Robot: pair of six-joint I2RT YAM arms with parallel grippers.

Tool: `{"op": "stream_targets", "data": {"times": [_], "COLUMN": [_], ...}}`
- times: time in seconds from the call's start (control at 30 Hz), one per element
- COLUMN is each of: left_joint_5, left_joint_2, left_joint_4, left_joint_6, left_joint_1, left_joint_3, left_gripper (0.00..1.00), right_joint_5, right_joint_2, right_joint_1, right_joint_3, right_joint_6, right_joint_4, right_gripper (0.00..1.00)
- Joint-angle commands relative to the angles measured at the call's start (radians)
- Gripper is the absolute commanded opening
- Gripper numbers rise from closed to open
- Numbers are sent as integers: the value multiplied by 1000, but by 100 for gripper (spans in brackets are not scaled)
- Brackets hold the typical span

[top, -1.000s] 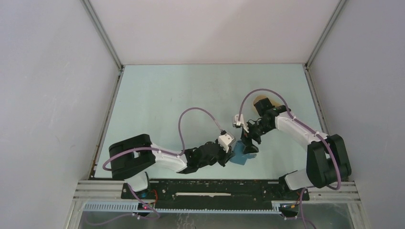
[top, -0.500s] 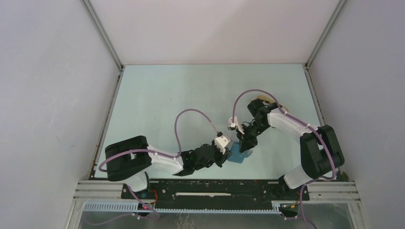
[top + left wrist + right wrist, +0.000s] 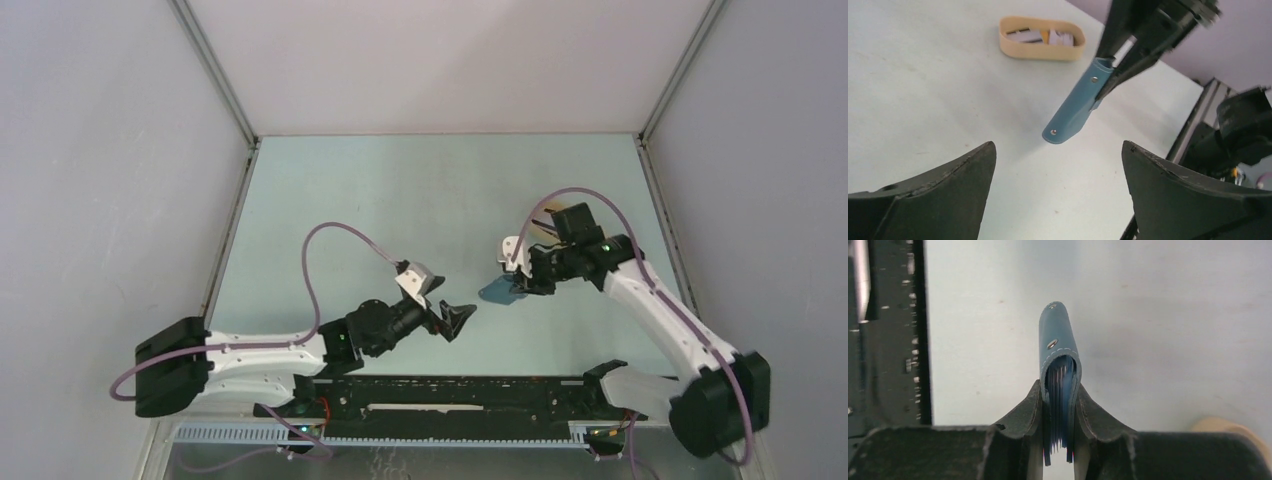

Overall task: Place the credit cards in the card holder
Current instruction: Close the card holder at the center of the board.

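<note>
The blue card holder (image 3: 497, 291) hangs folded in the air, clamped in my right gripper (image 3: 516, 284). In the right wrist view the holder (image 3: 1058, 347) sits edge-on between the shut fingers (image 3: 1025, 412), its inner slots showing. In the left wrist view the holder (image 3: 1075, 107) dangles above the table, snaps visible. My left gripper (image 3: 455, 318) is open and empty, low and left of the holder. The credit cards (image 3: 1040, 36) lie in a beige oval tray (image 3: 1043, 50), white and grey with an orange bit.
The beige tray (image 3: 553, 216) sits at the right rear, partly hidden behind the right arm. The black rail (image 3: 450, 395) runs along the near edge. Metal frame posts and walls bound the pale table.
My right gripper has lifted the blue holder off the table and pulled it right. My left arm has swung back to the left, away from the holder, with its jaws open.
</note>
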Motion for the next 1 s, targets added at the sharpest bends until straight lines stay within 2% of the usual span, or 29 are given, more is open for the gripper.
{"op": "stream_targets", "data": {"times": [0.0,0.13,0.23,0.33,0.4,0.5,0.6,0.7,0.8,0.87,0.9,0.97], "left_joint_5": [-50,50,78,90,92,105,115,123,149,169,180,200], "left_joint_2": [-97,-136,-122,-91,-68,-40,-32,-23,-3,16,25,41], "left_joint_4": [-96,-51,14,59,95,155,204,226,228,234,241,254], "left_joint_6": [-3,-75,-90,-92,-92,-93,-95,-95,-99,-108,-112,-121], "left_joint_1": [68,204,267,293,298,301,301,302,303,302,302,303], "left_joint_3": [-31,-73,-99,-106,-112,-128,-151,-160,-151,-145,-145,-142], "left_gripper": [100,100,100,100,100,99,99,99,99,98,98,97], "right_joint_5": [154,373,603,705,752,792,737,677,652,628,613,567], "right_joint_2": [-156,-226,-200,-155,-136,-143,-205,-247,-283,-307,-320,-352], "right_joint_1": [53,167,271,347,386,440,453,452,448,444,441,426], "right_joint_3": [-92,-262,-418,-548,-590,-642,-652,-657,-647,-620,-598,-549], "right_joint_6": [55,13,-72,-151,-195,-240,-244,-248,-237,-221,-212,-196], "right_joint_4": [258,499,734,947,1010,1010,845,701,633,572,533,436], "right_gripper": [0,0,0,0,0,2,25,57,76,93,99,100]}}
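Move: The right hand already holds the folded card holder by its edge, about 12 cm above the board; its landing spot lies straight below, some 3 cm to the hand's left and 1 cm ahead. The card tray sits roughly 18 cm ahead and 14 cm to the right of this hand, about 11 cm lower. From the empty, wide-open left hand that landing spot is about 11 cm right, 3 cm ahead and 15 cm below. Keeping its pinch on the card holder, the right hand rises a touch, then lowers it some 9 cm to the board, rolling about 45 degrees to lay it flat, then opens wide to let go, easing back about 3 cm. Meanwhile the left hand, fingers staying open, swings away from the holder, roughly 6 cm forward and 6 cm left, sinking slightly. ##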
